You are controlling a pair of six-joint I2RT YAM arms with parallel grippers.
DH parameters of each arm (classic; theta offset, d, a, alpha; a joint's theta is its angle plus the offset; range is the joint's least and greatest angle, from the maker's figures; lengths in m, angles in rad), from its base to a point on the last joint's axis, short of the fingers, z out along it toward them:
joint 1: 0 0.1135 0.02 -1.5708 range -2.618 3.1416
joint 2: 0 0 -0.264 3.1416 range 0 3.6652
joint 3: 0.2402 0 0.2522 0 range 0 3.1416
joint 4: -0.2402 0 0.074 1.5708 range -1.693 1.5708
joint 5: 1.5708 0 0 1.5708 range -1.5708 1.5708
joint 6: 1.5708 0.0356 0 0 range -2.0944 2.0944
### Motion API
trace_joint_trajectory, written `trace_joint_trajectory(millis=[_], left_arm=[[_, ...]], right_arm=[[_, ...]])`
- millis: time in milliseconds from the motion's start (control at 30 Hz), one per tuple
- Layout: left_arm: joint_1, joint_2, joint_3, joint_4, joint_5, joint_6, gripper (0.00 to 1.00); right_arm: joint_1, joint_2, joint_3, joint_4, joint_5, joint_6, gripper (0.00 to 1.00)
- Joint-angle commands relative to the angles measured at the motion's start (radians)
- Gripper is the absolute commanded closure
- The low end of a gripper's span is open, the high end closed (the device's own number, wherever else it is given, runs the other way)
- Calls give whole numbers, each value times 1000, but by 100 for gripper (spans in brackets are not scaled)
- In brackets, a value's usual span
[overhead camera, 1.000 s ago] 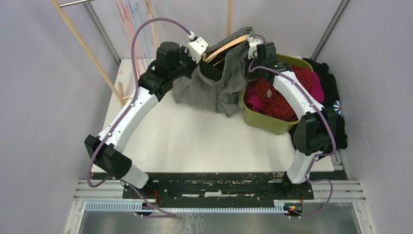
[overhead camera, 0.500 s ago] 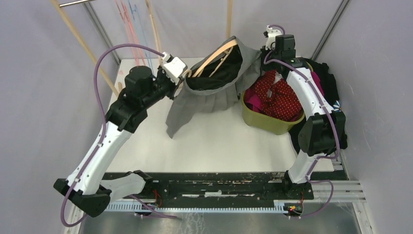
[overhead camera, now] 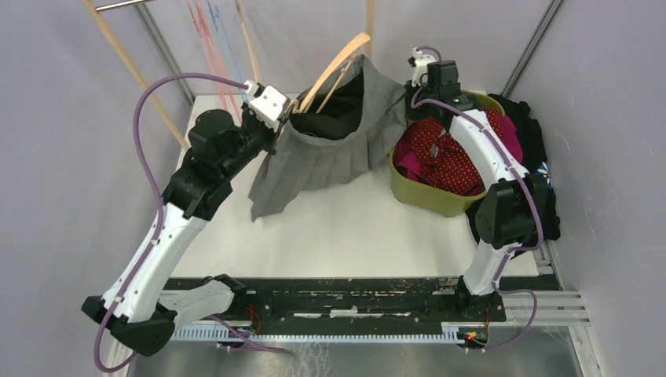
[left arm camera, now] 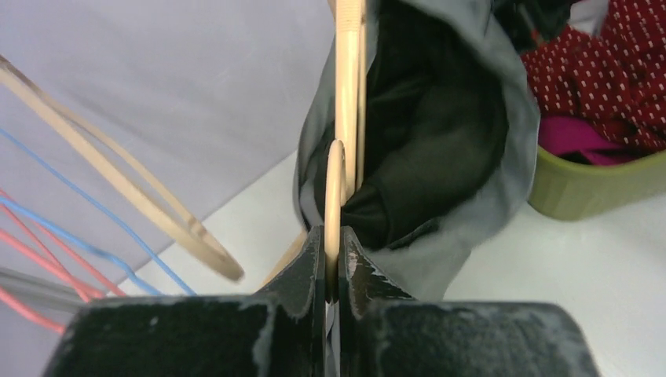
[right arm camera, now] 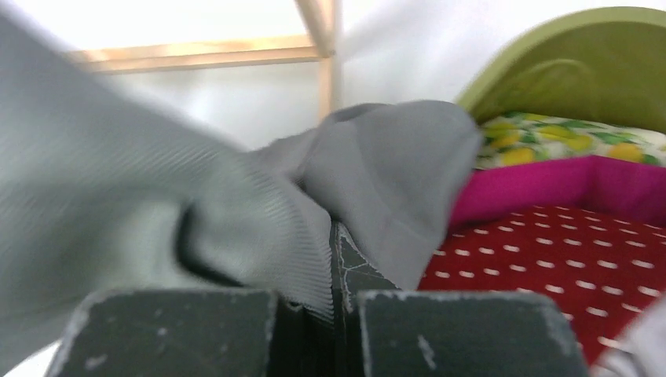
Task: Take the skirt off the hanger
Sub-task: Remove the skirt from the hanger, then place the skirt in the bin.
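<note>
A grey pleated skirt (overhead camera: 330, 153) with a dark lining hangs in the air between my two grippers, its hem trailing onto the white table. The wooden hanger (overhead camera: 338, 61) stands tilted, its upper end sticking out above the waistband. My left gripper (overhead camera: 287, 118) is shut on the hanger's wooden hook loop (left arm camera: 334, 188), with its jaws (left arm camera: 333, 251) pinching it. The hanger's bar (left arm camera: 348, 94) runs up into the skirt (left arm camera: 471, 157). My right gripper (overhead camera: 407, 85) is shut on the skirt's right waist edge. Grey cloth (right arm camera: 196, 181) drapes over its fingers (right arm camera: 334, 267).
A green basket (overhead camera: 428, 196) of red dotted and pink clothes sits under the right arm, with dark clothes (overhead camera: 542, 157) piled to its right. A wooden rack's poles (overhead camera: 141, 78) and coloured hangers (overhead camera: 208, 47) stand at the back left.
My left gripper has pulled the hanger leftward and tilted it steeper, so its upper end now pokes out of the waistband. The right gripper stayed about where it was, holding the skirt open.
</note>
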Motion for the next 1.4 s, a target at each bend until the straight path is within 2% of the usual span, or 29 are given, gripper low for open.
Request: trace_joint_trajectory(millis=[0,167,267,333,400,500,600,800,933,1100,1233,1367], left_arm=[[8,161,146,317,-6,-19,97],[8,388,416,380,80,-45,97],[7,455,515,406,125,-89,97],[7,451,515,417,140,-107,97],[8,422,473,409,130,-90,97],[8,337,358,364,83,-45,97],[8,255,246,302,29,-13,97],[8,114,49,226,-15,-29,97],[8,61,-8,194,-13,-40,97],[7,2,-68,200,4,-69,97],[7,-8,-95,189,1,-73,97],[7,-9,-104,189,-1,-67,97]], right_arm=[[142,-63,-66,101,-25,73,99],[328,-149,-191,144,-56,119,99],[357,-193,-232,156,-43,126,99],[349,-225,-226,120,19,77,99],[318,-266,-190,73,61,24,99],[216,-341,-128,52,38,43,99],[138,-393,22,10,45,18,99],[119,-391,371,3,182,-96,99],[118,-335,554,35,364,-208,99],[100,-327,538,199,565,-382,99],[68,-340,469,263,643,-460,99],[1,-342,404,262,656,-477,99]])
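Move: The left gripper holds the wooden hanger by its hook. The grey skirt's middle lies about 8 cm ahead, 11 cm right and 12 cm below that hand, with the pink hangers some 12 cm left and 8 cm ahead. From the right gripper, pinching the skirt's edge, the wooden hanger's middle is roughly 10 cm back, 18 cm left and 13 cm higher; the green basket's middle is about 8 cm back, 10 cm right and 12 cm lower. Swing the right gripper left and back about 17 cm towards the wooden hanger, still pinching the skirt. Then sweep it up some 45 cm and well right, away from the hanger, tipping the fingers up nearly 60 degrees. Keep the left gripper shut on the hook, thrusting it forward, right and up, then drawing it back and down near its start. ##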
